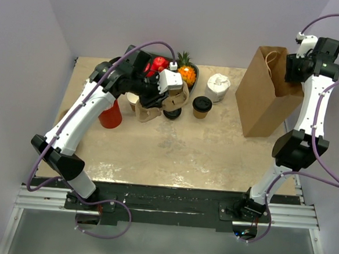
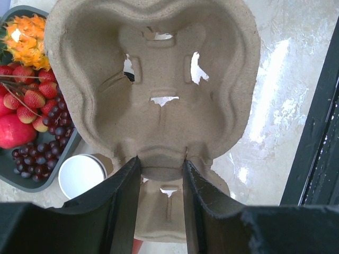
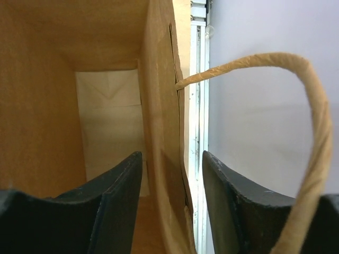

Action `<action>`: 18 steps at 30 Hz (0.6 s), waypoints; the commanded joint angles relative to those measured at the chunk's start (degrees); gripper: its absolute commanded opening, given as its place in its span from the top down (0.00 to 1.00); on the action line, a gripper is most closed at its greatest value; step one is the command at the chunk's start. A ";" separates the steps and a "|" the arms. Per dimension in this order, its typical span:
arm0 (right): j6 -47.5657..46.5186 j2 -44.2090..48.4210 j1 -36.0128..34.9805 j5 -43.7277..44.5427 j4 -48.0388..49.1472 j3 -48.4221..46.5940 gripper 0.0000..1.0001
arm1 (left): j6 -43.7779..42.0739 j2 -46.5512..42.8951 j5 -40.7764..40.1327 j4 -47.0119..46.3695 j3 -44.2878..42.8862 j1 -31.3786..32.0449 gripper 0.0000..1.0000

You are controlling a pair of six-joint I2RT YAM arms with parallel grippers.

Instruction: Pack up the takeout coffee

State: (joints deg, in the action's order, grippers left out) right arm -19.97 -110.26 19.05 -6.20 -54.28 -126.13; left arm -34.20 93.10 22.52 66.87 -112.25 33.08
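The takeout coffee [image 1: 202, 106], a small brown cup with a black lid, stands mid-table to the left of the paper bag [image 1: 267, 99]. My left gripper [image 1: 160, 97] [image 2: 160, 161] is shut on the middle ridge of a moulded pulp cup carrier [image 2: 159, 69] [image 1: 149, 113], held just left of the coffee. My right gripper [image 1: 294, 70] [image 3: 172, 156] is at the bag's top right edge. Its jaws are open and straddle the bag wall [image 3: 161, 106], with a gap on the outer side. The bag's inside shows empty.
A dark fruit tray [image 1: 195, 76] [image 2: 53, 177] sits at the back. A lidless white-inside cup [image 2: 82, 174] stands below the carrier. A red cup [image 1: 110, 115] is to the left, a white bundle [image 1: 217, 87] near the bag. A twisted paper handle [image 3: 312, 132] loops by my right finger.
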 commanded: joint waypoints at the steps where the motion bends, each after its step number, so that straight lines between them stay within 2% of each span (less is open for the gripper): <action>1: -0.07 2.41 0.20 -1.62 1.46 -2.02 0.50 | -0.87 0.06 0.06 -1.75 -0.08 0.41 1.00; 2: 0.01 2.42 0.20 -1.63 1.46 -1.93 0.53 | -0.96 0.15 -0.02 -1.74 -0.08 0.49 1.00; 7: 0.19 3.82 0.20 -1.28 1.81 -0.70 0.79 | -1.05 0.33 0.15 -1.83 -0.17 0.58 1.00; 8: 0.28 4.43 0.20 -1.19 1.81 -0.35 0.91 | -1.14 0.33 0.24 -1.83 -0.17 0.67 1.00; 9: 0.28 4.61 0.20 -1.10 1.90 -0.26 0.94 | -1.22 0.33 0.33 -1.83 -0.17 0.76 1.00; 11: 0.28 6.18 0.20 -1.36 2.51 0.52 0.99 | -1.05 0.33 0.24 -2.53 -0.51 0.67 1.00; 18: -6.30 16.10 0.11 -4.35 5.85 9.66 1.00 | -2.28 -0.64 3.92 -8.15 -2.72 1.28 1.00</action>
State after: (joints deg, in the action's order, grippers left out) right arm -21.76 -102.85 19.09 -7.64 -52.77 -120.40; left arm -34.35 93.47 22.92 64.99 -112.33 33.52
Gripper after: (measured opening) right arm 0.019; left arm 0.392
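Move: Right at the right hand's half-open fingers is the paper bag's right rim, its wall already standing between them; the bag's middle is about 5 cm left, 1 cm back and 14 cm below. The lidded coffee cup stands some 33 cm left and level with this hand, 22 cm lower; the white container is about 26 cm left and 8 cm ahead, 22 cm lower. From the left hand, the bag's middle is some 17 cm ahead, 50 cm right and 14 cm down. Closing first, almost in place, the right fingers go from half open to shut and pinch the thin right wall of the bag near its rim. With that wall held, the hand then draws back and up, gathering speed, some 3.5 cm in all with a slight drift left, its attitude nearly unchanged. ##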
